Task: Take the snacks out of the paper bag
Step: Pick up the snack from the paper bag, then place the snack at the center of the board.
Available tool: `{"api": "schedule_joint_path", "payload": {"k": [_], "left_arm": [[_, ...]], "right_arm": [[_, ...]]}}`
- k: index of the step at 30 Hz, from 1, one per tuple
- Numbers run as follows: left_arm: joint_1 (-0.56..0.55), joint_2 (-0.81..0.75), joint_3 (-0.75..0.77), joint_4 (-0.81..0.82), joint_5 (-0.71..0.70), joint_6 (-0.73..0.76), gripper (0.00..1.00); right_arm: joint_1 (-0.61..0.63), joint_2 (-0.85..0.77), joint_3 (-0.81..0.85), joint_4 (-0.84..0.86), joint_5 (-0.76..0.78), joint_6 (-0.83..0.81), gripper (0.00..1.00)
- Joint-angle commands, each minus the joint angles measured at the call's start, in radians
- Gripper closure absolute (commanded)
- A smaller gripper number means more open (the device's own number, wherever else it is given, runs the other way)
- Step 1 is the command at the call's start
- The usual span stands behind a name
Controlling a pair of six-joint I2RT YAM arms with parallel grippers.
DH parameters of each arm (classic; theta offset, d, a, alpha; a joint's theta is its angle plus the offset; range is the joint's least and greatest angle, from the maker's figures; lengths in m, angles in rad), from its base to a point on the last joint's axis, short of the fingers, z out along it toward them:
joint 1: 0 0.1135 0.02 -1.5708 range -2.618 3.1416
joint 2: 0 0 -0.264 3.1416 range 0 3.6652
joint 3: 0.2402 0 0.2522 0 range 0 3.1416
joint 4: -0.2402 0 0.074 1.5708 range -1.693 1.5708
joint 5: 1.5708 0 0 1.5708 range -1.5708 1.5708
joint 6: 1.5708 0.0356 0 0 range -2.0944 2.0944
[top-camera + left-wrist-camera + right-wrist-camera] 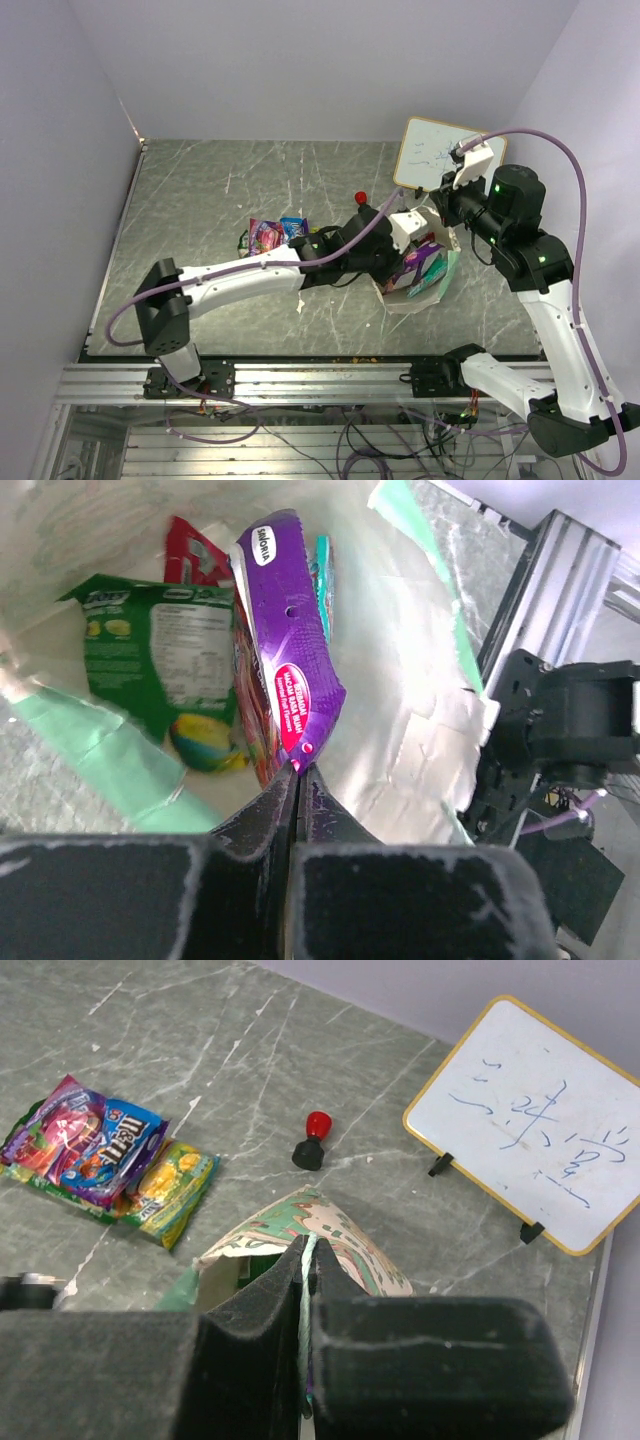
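Note:
The paper bag (432, 285) lies at centre right with its mouth up; its patterned wall shows in the right wrist view (330, 1230). My right gripper (308, 1252) is shut on the bag's rim. My left gripper (298, 770) reaches into the bag and is shut on the lower edge of a purple packet (290, 640), also seen from above (415, 262). A green packet (160, 650), a red one (190, 545) and a teal edge (322, 570) lie inside. Three packets, pink (264, 237), blue (293, 228) and yellow-green (170, 1185), lie on the table to the left.
A white board with writing (430, 155) stands at the back right. A small red-and-black knob (361, 198) stands on the grey marble table (200, 190) behind the left arm. Purple walls close the table in.

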Motion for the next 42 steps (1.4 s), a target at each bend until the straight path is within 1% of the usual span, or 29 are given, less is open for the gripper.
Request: {"api": "schedule_joint_path", "payload": {"k": [1,3,8,16,19,21,23,25,27,29,32,37,39,42], "left_arm": [[0.002,-0.145,0.011,-0.035,0.01,-0.016,0.93],[0.002,-0.195,0.026,-0.057,-0.02,-0.025,0.93],[0.004,-0.295,0.088,-0.128,-0.148,-0.054,0.93],[0.008,-0.377,0.238,-0.258,-0.259,-0.03,0.93],[0.013,-0.406,0.281,-0.301,-0.323,-0.018,0.93],[0.018,-0.433,0.272,-0.322,-0.412,-0.012,0.93],[0.034,-0.447,0.264,-0.375,-0.563,-0.042,0.93],[0.091,-0.437,0.278,-0.47,-0.651,-0.101,0.93],[0.194,-0.421,0.287,-0.578,-0.682,-0.181,0.93],[0.267,-0.43,0.245,-0.63,-0.694,-0.231,0.93],[0.374,-0.451,0.128,-0.642,-0.686,-0.243,0.93],[0.592,-0.385,0.033,-0.752,-0.624,-0.296,0.93],[0.658,-0.341,0.014,-0.808,-0.618,-0.34,0.93],[0.714,-0.298,-0.017,-0.877,-0.626,-0.416,0.93]], "right_arm": [[0.001,-0.02,-0.014,0.086,0.05,-0.006,1.0],[0.002,-0.015,-0.013,0.097,0.046,-0.011,1.0],[0.002,-0.009,-0.01,0.103,0.042,-0.024,1.0],[0.001,-0.016,-0.029,0.106,0.057,-0.042,1.0],[0.002,-0.01,-0.025,0.099,0.036,-0.04,1.0],[0.002,-0.007,-0.033,0.097,0.024,-0.045,1.0],[0.001,-0.006,-0.039,0.1,0.023,-0.047,1.0],[0.002,-0.004,-0.039,0.102,0.024,-0.049,1.0],[0.001,-0.002,-0.039,0.108,0.02,-0.05,1.0],[0.002,-0.001,-0.043,0.113,0.018,-0.054,1.0],[0.001,0.002,-0.048,0.123,0.02,-0.056,1.0],[0.001,0.017,-0.037,0.124,0.015,-0.068,1.0],[0.001,0.02,-0.036,0.122,0.014,-0.075,1.0],[0.002,0.018,-0.038,0.121,0.011,-0.08,1.0]]}}
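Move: The purple snack I hold is bound for the bare tabletop just past the snack pile: roughly 39 cm to my left hand's left, 14 cm ahead and 22 cm below. The pile lies about 26 cm left, 15 cm ahead and 21 cm down; the paper bag is some 8 cm right, 4 cm ahead and 10 cm lower. From my right hand that bare spot is about 44 cm left, 5 cm ahead, 35 cm down. Keeping the purple snack pinched, I raise my left hand some 22 cm out of the paper bag while drawing it left, then sweep left and forward, descending about 20 cm again beyond the snack pile, nearly 40 cm left of where I began. My wrist swings about 75 degrees counter-clockwise. My right hand keeps the bag's cord handle, creeping forward slightly. ##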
